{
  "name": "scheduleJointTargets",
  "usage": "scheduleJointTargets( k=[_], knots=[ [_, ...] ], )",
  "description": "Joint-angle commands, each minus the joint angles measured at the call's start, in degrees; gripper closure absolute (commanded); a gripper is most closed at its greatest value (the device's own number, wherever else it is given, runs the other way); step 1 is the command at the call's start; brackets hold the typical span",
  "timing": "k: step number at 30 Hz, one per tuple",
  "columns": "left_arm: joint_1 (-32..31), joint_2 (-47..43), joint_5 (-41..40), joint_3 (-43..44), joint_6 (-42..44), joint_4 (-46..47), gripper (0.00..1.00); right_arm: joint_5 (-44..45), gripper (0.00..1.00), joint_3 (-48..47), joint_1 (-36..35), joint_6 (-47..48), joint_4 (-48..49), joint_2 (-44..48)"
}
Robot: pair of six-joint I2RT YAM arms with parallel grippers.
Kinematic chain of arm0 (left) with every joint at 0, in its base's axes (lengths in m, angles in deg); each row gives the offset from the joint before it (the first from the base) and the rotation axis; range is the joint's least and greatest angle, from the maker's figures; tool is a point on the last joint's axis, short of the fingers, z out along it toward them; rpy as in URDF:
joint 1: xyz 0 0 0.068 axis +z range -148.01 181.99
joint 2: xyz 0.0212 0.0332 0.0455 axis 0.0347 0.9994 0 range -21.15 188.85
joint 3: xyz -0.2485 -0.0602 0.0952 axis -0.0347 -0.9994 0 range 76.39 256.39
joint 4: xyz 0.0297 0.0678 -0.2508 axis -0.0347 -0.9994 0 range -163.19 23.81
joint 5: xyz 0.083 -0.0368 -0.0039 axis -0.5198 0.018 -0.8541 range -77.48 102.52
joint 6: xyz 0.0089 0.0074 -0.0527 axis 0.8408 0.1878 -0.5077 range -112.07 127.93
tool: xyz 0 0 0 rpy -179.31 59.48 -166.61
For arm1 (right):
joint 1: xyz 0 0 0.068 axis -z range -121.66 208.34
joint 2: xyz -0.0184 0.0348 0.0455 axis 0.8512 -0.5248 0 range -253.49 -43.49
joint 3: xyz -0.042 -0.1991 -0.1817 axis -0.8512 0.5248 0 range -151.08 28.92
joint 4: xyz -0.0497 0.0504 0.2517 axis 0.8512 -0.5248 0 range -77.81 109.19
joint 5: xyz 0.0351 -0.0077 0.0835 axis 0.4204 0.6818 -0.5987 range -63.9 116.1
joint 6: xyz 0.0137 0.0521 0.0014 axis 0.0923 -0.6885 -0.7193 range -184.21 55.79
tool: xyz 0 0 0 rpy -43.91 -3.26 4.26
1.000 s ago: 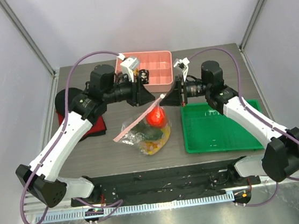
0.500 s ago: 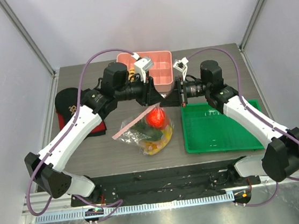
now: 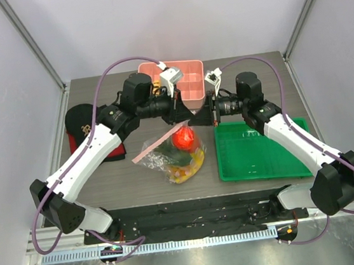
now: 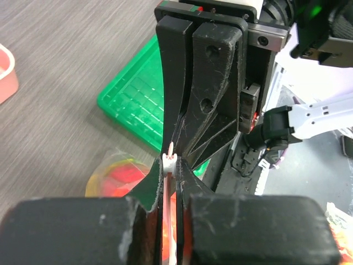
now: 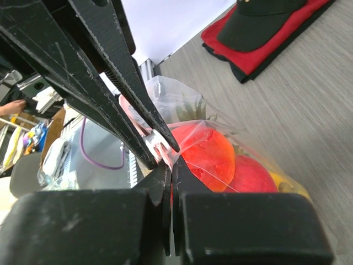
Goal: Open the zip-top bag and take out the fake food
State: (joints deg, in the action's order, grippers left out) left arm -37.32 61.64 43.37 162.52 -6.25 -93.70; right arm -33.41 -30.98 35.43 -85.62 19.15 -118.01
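Observation:
The zip-top bag point(image 3: 157, 156) lies at mid-table, its pink zip strip point(image 3: 156, 144) raised toward the far right. Fake food fills it: a red fruit point(image 3: 183, 138) on top and yellow pieces point(image 3: 196, 162) below. My left gripper point(image 3: 189, 114) is shut on the zip strip at its white slider point(image 4: 170, 162). My right gripper point(image 3: 200, 118) meets it tip to tip and is shut on the end of the zip strip at the same corner. In the right wrist view, two red fruits point(image 5: 207, 152) press against the film just beyond my right gripper point(image 5: 170, 168). The bag's lower part is partly hidden in both wrist views.
A green tray point(image 3: 259, 152) sits right of the bag. A pink compartment tray point(image 3: 187, 83) stands at the back, behind the grippers. A dark cap on a red cloth point(image 3: 80, 121) lies at the left edge.
My left arm swung right to the raised bag corner, and its jaws closed on the zip strip. The right gripper kept its hold and barely moved.

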Motion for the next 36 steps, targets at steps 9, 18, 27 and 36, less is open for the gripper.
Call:
scheduleJointTargets(
  k=[9, 18, 27, 36],
  knots=[
    [0.46, -17.45, -11.06, -13.78, 0.11, -6.5, 1.0, 13.09, 0.99, 5.58, 2.96, -10.94, 18.4, 4.56],
    [0.64, -33.46, -18.02, -20.56, -6.12, -18.18, 1.0, 11.87, 0.99, 2.16, 7.45, -5.84, 14.71, -1.32],
    [0.55, -42.44, -14.44, -23.55, -10.69, -24.27, 0.91, 8.81, 0.99, -0.65, 7.19, -5.4, 18.48, -7.73],
    [0.72, -22.99, -13.97, -2.51, -9.47, -17.23, 0.32, -1.4, 0.98, -5.49, 5.69, 0.23, 15.68, -10.12]
  ],
)
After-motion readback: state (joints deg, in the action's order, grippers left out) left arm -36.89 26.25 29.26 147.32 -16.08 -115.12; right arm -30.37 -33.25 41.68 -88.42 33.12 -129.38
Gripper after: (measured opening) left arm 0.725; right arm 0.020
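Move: Both grippers already pinch the bag at one end of the zip: the left on the white slider, the right on the corner. For the left, the zip's far end lies about 18 cm left, 12 cm back and slightly lower; the tomato hangs some 8 cm back and 3 cm left, 7 cm down; the green tray is roughly 25 cm right, 15 cm back. From the right, the zip's far end is about 18 cm left and 11 cm back. Draw the slider with the left gripper along the zip, left and back some 18 cm, sinking slightly and turning about 20 degrees counter-clockwise, then open the fingers at the far end and start up. Meanwhile keep the right gripper shut on the bag corner and carry it forward about 9 cm, turning it a little clockwise, to hold the zip against the pull. ##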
